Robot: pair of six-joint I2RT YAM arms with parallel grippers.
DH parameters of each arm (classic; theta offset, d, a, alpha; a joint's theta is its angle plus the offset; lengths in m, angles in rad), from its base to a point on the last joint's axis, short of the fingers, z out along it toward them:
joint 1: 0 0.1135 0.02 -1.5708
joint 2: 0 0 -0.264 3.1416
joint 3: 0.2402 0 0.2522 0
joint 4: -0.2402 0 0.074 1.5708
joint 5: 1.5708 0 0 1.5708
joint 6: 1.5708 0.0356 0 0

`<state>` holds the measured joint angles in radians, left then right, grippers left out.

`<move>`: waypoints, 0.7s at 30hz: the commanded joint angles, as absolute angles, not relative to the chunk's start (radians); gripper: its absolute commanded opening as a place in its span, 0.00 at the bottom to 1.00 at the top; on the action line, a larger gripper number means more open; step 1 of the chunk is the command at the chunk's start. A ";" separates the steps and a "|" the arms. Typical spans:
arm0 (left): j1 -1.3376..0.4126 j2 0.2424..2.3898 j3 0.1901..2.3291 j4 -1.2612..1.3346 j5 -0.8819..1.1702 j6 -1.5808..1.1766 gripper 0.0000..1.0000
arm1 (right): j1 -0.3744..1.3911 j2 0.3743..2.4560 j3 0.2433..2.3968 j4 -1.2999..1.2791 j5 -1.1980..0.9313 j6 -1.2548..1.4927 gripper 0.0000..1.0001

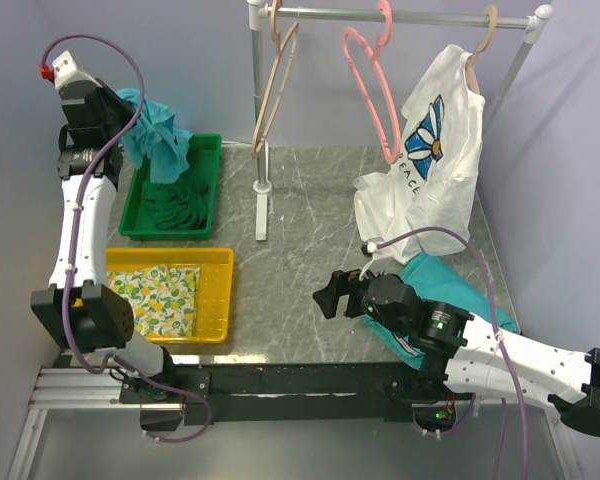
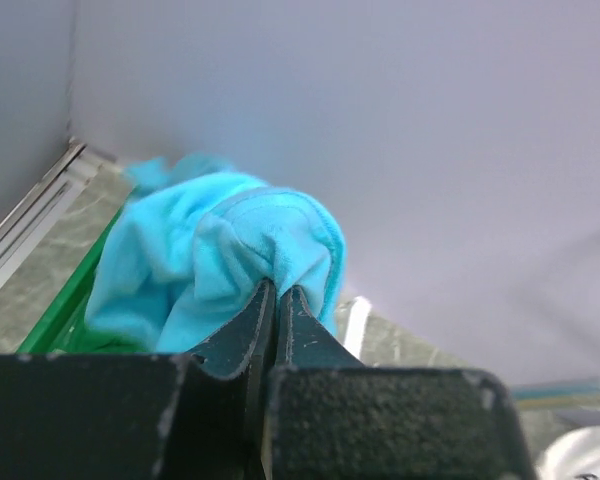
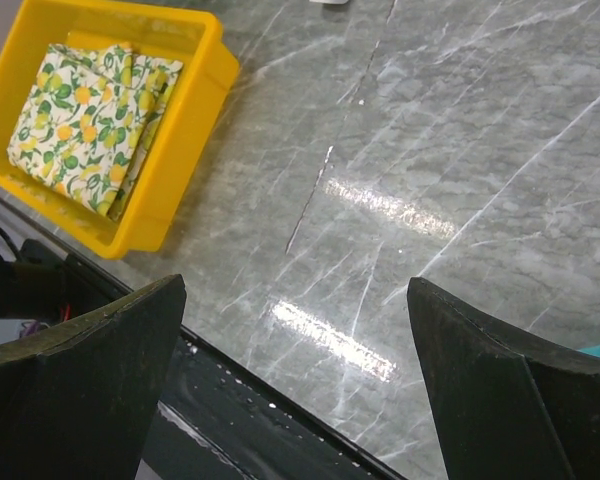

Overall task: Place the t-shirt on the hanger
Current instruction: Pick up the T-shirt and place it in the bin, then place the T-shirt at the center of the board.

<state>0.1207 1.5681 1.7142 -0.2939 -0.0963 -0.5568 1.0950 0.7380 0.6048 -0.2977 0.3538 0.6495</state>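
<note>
The turquoise-blue t-shirt (image 1: 160, 135) hangs bunched from my left gripper (image 1: 130, 112), lifted above the green bin (image 1: 202, 205) at the back left; its lower end still reaches into the bin. In the left wrist view the jaws of my left gripper (image 2: 277, 290) are shut on a fold of the t-shirt (image 2: 215, 255). The pink hanger (image 1: 372, 85) hangs by its hook on the rail (image 1: 410, 17) at the back, empty. My right gripper (image 1: 330, 296) is open and empty, low over the bare marble table (image 3: 420, 150) near the front edge.
A yellow bin (image 1: 220, 290) with a lemon-print cloth (image 1: 158, 297) is front left. A white flower-print t-shirt (image 1: 430, 160) hangs on a beige hanger (image 1: 483, 40) at the right. A second beige hanger (image 1: 275, 85) hangs left. A teal garment (image 1: 450, 290) lies under my right arm.
</note>
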 commanded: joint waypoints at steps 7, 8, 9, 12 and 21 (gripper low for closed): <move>0.106 1.323 1.729 -0.179 0.017 -0.554 0.01 | 1.092 0.765 0.707 -0.236 0.403 0.586 1.00; 0.101 1.307 1.729 -0.179 0.021 -0.557 0.01 | 1.092 0.767 0.713 -0.236 0.405 0.574 1.00; 0.094 1.290 1.729 -0.179 0.021 -0.557 0.01 | 1.092 0.765 0.724 -0.235 0.408 0.571 1.00; 0.066 1.215 1.706 -0.173 0.014 -0.575 0.01 | 1.091 0.755 0.756 -0.239 0.403 0.568 1.00; -0.119 0.951 1.517 -0.138 -0.026 -0.624 0.01 | 1.091 0.670 0.830 -0.264 0.385 0.578 1.00</move>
<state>-0.0341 1.0397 1.5887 -0.2127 0.0010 -0.6067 1.0950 0.7208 0.7673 -0.2779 0.3729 0.5858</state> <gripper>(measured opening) 0.030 0.999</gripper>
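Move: The left hand already has the light-blue T-shirt pinched, hanging above the green bin; the bin's middle is some 37 cm below, about 4 cm farther out and 5 cm to the right. The yellow bin lies roughly 25 cm back and 3 cm right, about as low, and the rack's foot about 30 cm right and 3 cm ahead. The open table lies some 38 cm right, 20 cm back and 40 cm below; from the right hand it is about 13 cm ahead, 17 cm left and 20 cm below. Keeping its shut fingers on the T-shirt, the left hand draws back about 18 cm while rising nearly as far, and drifts some 9 cm right, away from the green bin and high over the yellow bin's side, gathering speed as its fingertips tip up almost 30 degrees and swing a little clockwise. The right hand, empty and wide open, hardly moves at first, then lifts about 8 cm above the table with its fingertips tilting slightly up. ##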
